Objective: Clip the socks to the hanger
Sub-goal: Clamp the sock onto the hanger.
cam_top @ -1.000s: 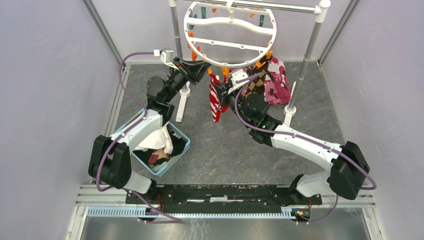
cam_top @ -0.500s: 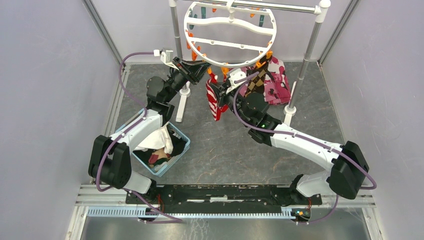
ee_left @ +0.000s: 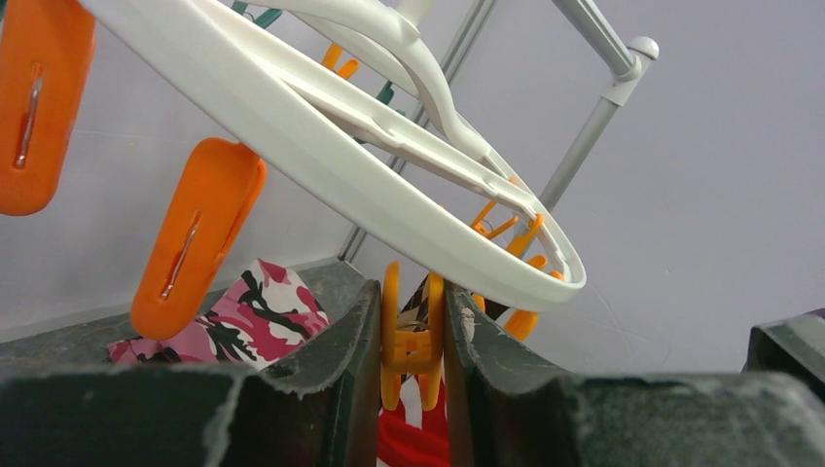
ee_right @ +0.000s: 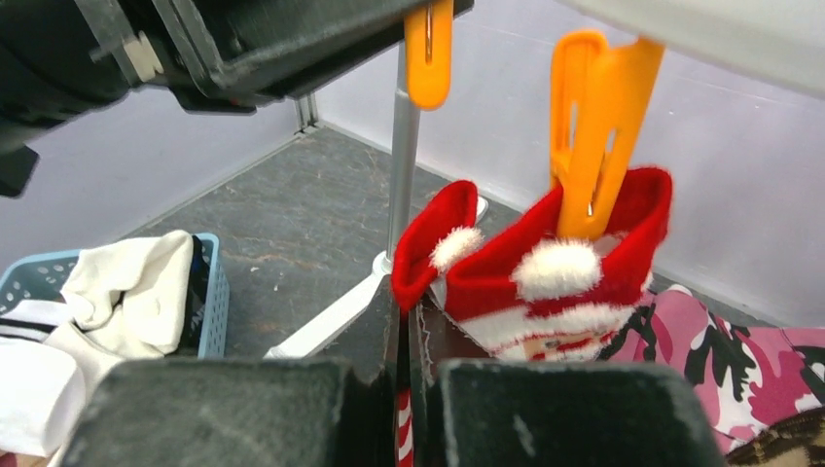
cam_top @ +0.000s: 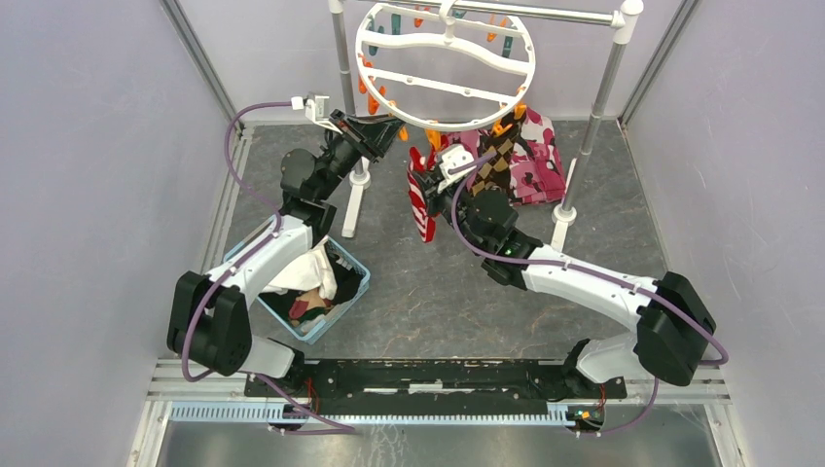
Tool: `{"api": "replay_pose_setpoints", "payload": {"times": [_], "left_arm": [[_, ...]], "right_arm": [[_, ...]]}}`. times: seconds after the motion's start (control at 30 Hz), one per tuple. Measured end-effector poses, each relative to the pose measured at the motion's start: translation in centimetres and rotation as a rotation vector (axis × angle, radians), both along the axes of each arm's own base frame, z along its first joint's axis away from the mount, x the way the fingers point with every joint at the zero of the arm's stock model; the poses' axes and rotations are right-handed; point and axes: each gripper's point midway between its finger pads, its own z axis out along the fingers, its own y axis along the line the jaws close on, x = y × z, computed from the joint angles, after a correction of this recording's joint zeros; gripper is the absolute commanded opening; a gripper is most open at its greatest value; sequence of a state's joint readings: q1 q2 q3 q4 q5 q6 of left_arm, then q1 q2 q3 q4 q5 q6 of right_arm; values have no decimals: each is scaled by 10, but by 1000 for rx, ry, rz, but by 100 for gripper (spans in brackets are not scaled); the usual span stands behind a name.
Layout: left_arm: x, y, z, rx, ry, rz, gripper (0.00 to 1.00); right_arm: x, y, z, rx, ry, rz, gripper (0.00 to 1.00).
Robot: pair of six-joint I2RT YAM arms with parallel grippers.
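Note:
The hanger (cam_top: 443, 124), a white ring with crossbars, hangs from the rail at the back. My left gripper (cam_top: 394, 125) is shut on an orange clothespin (ee_left: 412, 331) under the ring's near rim (ee_left: 321, 156), squeezing it between both fingers. My right gripper (cam_top: 435, 170) is shut on the cuff edge of a red-and-white striped sock (ee_right: 545, 272), which hangs down (cam_top: 420, 199) just below the rim. A second orange clothespin (ee_right: 593, 126) overlaps that cuff from above; I cannot tell if it grips it. A brown argyle sock (cam_top: 498, 156) hangs from the rim to the right.
A pink camouflage cloth (cam_top: 540, 165) lies behind the right arm. A blue basket (cam_top: 355, 292) with white cloth and socks sits by the left arm. The rail's poles (cam_top: 603, 88) and white feet (cam_top: 352, 209) stand on either side of the hanger.
Both grippers have shifted slightly left. The hanger ring has swung left with the left gripper's clothespin, and the striped sock has come down slightly.

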State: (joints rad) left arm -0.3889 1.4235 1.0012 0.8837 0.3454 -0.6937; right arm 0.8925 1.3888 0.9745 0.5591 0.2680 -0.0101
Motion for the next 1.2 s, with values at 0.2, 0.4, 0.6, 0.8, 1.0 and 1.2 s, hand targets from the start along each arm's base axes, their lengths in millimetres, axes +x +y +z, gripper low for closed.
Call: {"api": "replay_pose_setpoints", "payload": {"times": [0.2, 0.4, 0.6, 0.8, 1.0, 1.2], "left_arm": [[1, 4, -1, -13, 37, 18, 2], [1, 4, -1, -18, 45, 18, 2], [1, 4, -1, -18, 46, 16, 2], [-2, 1, -1, -9, 40, -4, 2], [-5, -1, -1, -2, 36, -21, 2], [-8, -3, -1, 4, 27, -38, 2]], "right_arm": [[-3, -2, -9, -7, -39, -5, 0], [-8, -1, 1, 3, -119, 4, 0], [-14, 3, 12, -32, -210, 40, 1], [-24, 16, 10, -89, -260, 127, 3], [-26, 32, -1, -140, -248, 200, 1], [-22, 45, 4, -132, -238, 246, 0]]}}
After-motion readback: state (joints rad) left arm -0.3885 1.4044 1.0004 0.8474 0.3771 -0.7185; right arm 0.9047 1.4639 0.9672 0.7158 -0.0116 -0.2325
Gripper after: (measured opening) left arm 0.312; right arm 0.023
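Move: The right hand already holds the red-striped sock by its cuff. The empty orange clip pinched in the left gripper is about 6 cm ahead of the right hand, 4 cm to its left and 6 cm above. The clip with the first red sock is some 7 cm ahead, 4 cm right and 3 cm up, and the checked sock hangs about 8 cm ahead and 18 cm right. For the left hand, the empty clip is right between its fingertips. Keeping the red-striped sock's cuff pinched, the right hand dips briefly, then draws back about 2.5 cm while rising slightly, and swings some 5 cm to the left, away from the first red sock and in below and behind the left gripper's clip. On the way its fingers tip up and yaw counter-clockwise, each by roughly 15 degrees, while the left hand stays nearly still on the hanger's rim and keeps its hold on the empty orange clip. ##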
